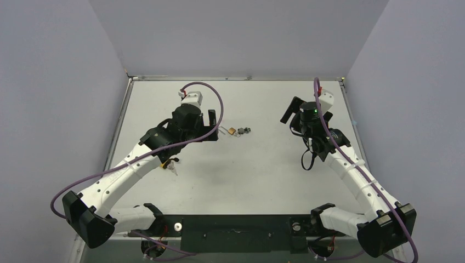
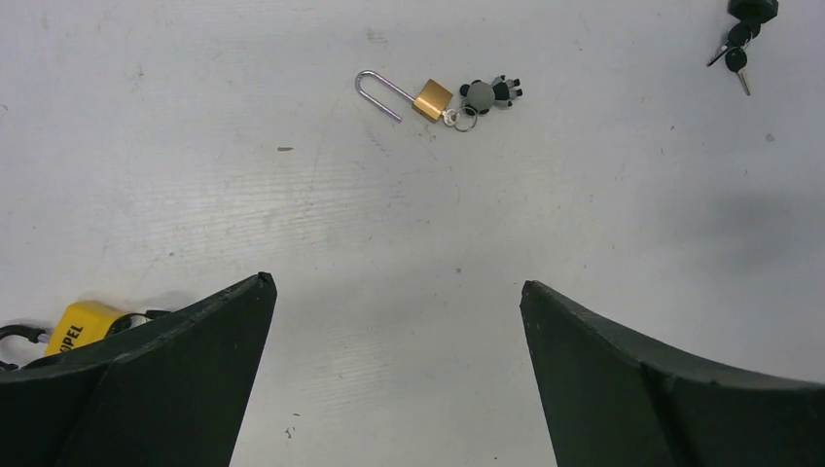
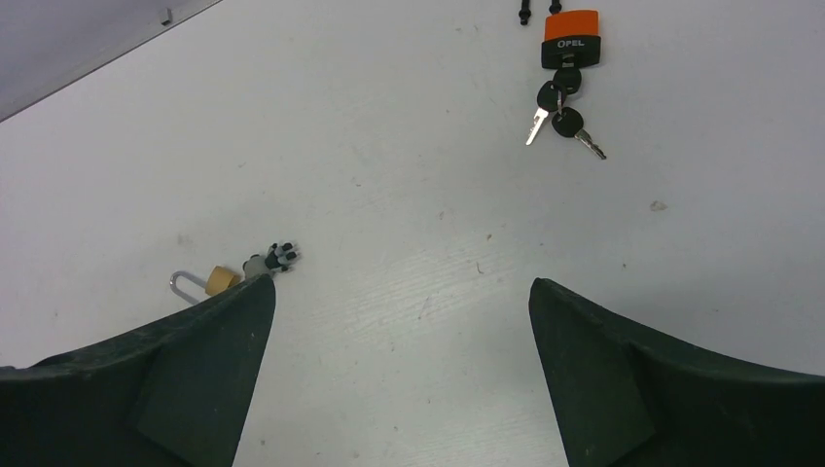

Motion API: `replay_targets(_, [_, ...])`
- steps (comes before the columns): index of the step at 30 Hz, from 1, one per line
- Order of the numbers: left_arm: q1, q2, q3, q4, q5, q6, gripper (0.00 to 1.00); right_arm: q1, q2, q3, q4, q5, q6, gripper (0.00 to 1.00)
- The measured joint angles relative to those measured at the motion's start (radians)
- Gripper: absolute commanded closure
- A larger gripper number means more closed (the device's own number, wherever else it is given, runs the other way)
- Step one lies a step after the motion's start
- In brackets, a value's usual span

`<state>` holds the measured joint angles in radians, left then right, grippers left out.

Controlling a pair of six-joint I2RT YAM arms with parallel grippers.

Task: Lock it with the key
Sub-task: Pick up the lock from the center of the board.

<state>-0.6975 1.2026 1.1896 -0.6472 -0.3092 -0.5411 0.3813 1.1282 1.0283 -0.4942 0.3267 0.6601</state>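
Note:
A small brass padlock [image 1: 232,130] lies on the white table with its shackle swung open and a key [image 1: 244,130] with a grey and black head on a ring at its base. In the left wrist view the padlock [image 2: 433,99] and key [image 2: 489,93] lie well ahead of my open, empty left gripper [image 2: 393,282]. In the top view that gripper [image 1: 212,127] is just left of the padlock. My right gripper [image 1: 290,112] is open and empty, off to the right. In its view [image 3: 400,282] the padlock [image 3: 222,279] shows beside the left finger.
An orange OPEL lock [image 3: 570,39] with a bunch of keys [image 3: 561,115] lies far ahead in the right wrist view. A yellow OPEL lock [image 2: 80,326] shows by my left finger. More keys [image 2: 737,49] lie at the top right. Grey walls bound the table.

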Motion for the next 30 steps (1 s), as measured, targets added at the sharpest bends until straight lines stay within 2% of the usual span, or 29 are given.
replay_targets(11, [0.007,-0.023,-0.005,0.002,0.025,0.0,0.02,0.0,0.005,0.002,-0.001,0.016,-0.01,0.01])
replay_targets(16, [0.008,-0.032,-0.006,0.005,0.05,0.0,0.02,-0.01,0.066,0.049,-0.001,0.021,-0.022,0.01])
replay_targets(22, [0.024,-0.037,-0.006,0.005,0.097,-0.001,0.02,-0.104,0.253,0.177,0.036,0.003,-0.047,0.01])
replay_targets(30, [0.035,-0.058,-0.006,-0.007,0.178,-0.003,0.02,-0.278,0.615,0.377,0.082,-0.045,-0.071,0.06])
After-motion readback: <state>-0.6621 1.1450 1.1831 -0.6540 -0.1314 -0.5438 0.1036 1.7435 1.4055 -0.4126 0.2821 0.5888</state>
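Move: The orange lock the right hand goes for lies about 24 cm ahead of it, some 12 cm to its right and roughly 16 cm below. Its keys trail about 6 cm back from it, towards the robot. The brass lock lies about 24 cm to the right hand's left and 13 ahead, the toy figure beside it 19 left and 13 ahead. From the left hand, the orange lock is about 48 cm right and 26 ahead. Reach the right gripper forward, about 14 cm, gathering speed after a slow start, while veering some 8 cm to the right and, later on, sinking about 7 cm towards the orange lock. Keep the fingers wide open and tip them about 10 degrees farther down, yawing slightly clockwise; touch nothing yet. Let the left gripper, open and empty, ease back a couple of centimetres. ##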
